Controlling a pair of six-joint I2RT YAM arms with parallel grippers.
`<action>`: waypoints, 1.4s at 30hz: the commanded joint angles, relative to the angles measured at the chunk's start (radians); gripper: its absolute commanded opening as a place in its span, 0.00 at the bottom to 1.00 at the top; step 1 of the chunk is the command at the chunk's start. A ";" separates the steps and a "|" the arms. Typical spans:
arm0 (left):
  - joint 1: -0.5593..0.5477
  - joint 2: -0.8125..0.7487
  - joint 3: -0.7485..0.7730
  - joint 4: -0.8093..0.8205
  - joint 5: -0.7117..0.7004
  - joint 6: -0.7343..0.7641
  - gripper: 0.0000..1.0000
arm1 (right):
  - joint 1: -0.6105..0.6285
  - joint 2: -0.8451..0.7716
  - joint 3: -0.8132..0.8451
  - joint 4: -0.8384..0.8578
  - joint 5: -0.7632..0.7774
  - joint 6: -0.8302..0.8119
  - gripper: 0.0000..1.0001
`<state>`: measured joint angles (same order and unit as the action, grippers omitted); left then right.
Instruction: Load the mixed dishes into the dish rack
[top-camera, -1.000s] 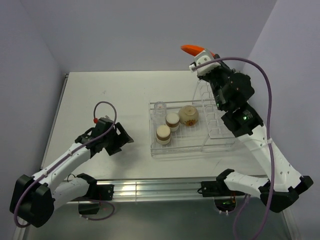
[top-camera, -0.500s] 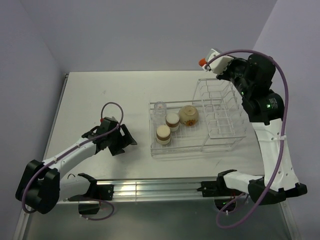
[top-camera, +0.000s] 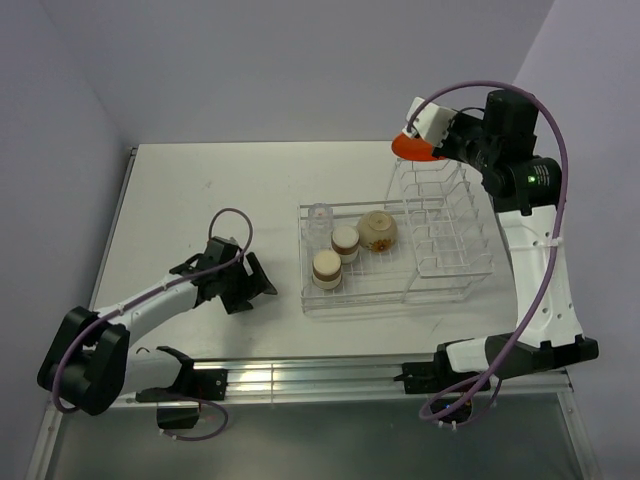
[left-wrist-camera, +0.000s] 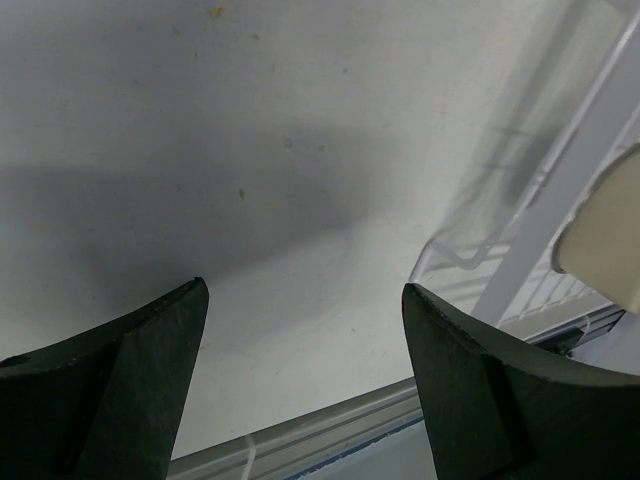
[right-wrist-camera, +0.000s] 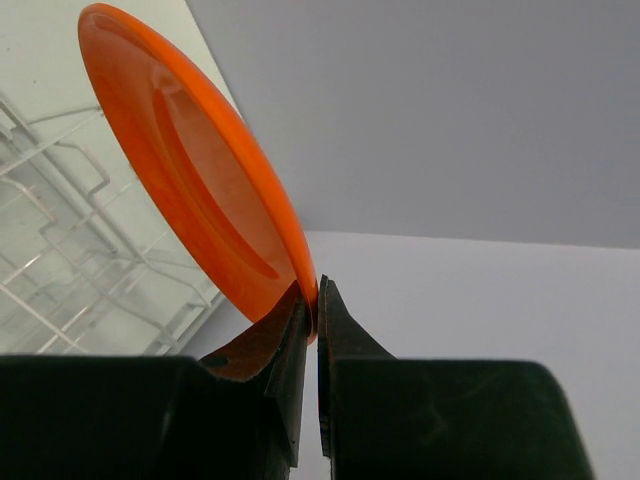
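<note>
My right gripper (right-wrist-camera: 316, 292) is shut on the rim of the orange-red plate (right-wrist-camera: 190, 170), holding it in the air above the far end of the dish rack's upright slots (top-camera: 440, 215). In the top view the plate (top-camera: 412, 148) shows beside the white wrist. In the rack's flat basket (top-camera: 385, 290) sit two brown cups (top-camera: 326, 268) (top-camera: 345, 241), a beige bowl (top-camera: 378, 230) and a clear glass (top-camera: 319, 216). My left gripper (top-camera: 262, 283) hangs open low over the table, just left of the rack, nothing between its fingers (left-wrist-camera: 130, 370). A rack corner (left-wrist-camera: 530, 230) shows in the left wrist view.
The white table (top-camera: 210, 200) is walled by lilac panels behind and at both sides. A metal rail (top-camera: 300, 375) runs along the near edge. A purple cable (top-camera: 545, 150) loops over the right arm.
The right arm has swung the plate round and lowered it toward the rack's upright slots. The left gripper has crept right, closer to the rack's left edge.
</note>
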<state>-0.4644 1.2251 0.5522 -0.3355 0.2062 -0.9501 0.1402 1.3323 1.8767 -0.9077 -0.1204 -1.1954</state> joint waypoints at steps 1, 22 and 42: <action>0.000 0.028 -0.014 0.046 0.032 0.028 0.85 | -0.039 -0.007 -0.028 0.024 -0.022 0.000 0.00; -0.010 0.082 0.015 0.059 0.036 0.027 0.84 | -0.105 0.034 -0.086 0.082 -0.064 0.003 0.00; -0.039 0.134 0.055 0.055 0.027 0.014 0.84 | -0.133 0.094 -0.083 0.136 -0.071 0.010 0.00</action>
<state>-0.4938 1.3392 0.5907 -0.2737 0.2565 -0.9455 0.0151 1.4162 1.7580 -0.8429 -0.1852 -1.1919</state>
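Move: My right hand grips the orange plate by its rim, high over the dish rack. The far half of the raised plate tines lies roughly 25 cm below it and about 2 cm ahead, with no real sideways offset. Down in the tray, some 40 cm lower than the hand, the bowl stands about 11 cm left and 2 cm back, the upturned cup some 20 cm left and 5 cm back. From my left hand those tines are about 38 cm right, 17 cm ahead and 15 cm up. I lower the plate towards the far tines with my right hand, about 6.5 cm in uneven steps: first down and to the right, then down and forward, for some 4 cm forward and 3.5 cm right overall. The wrist tips down a little, under 10 degrees, and the fingers keep their pinch. My open, empty left hand eases about 2 cm right towards the rack. ##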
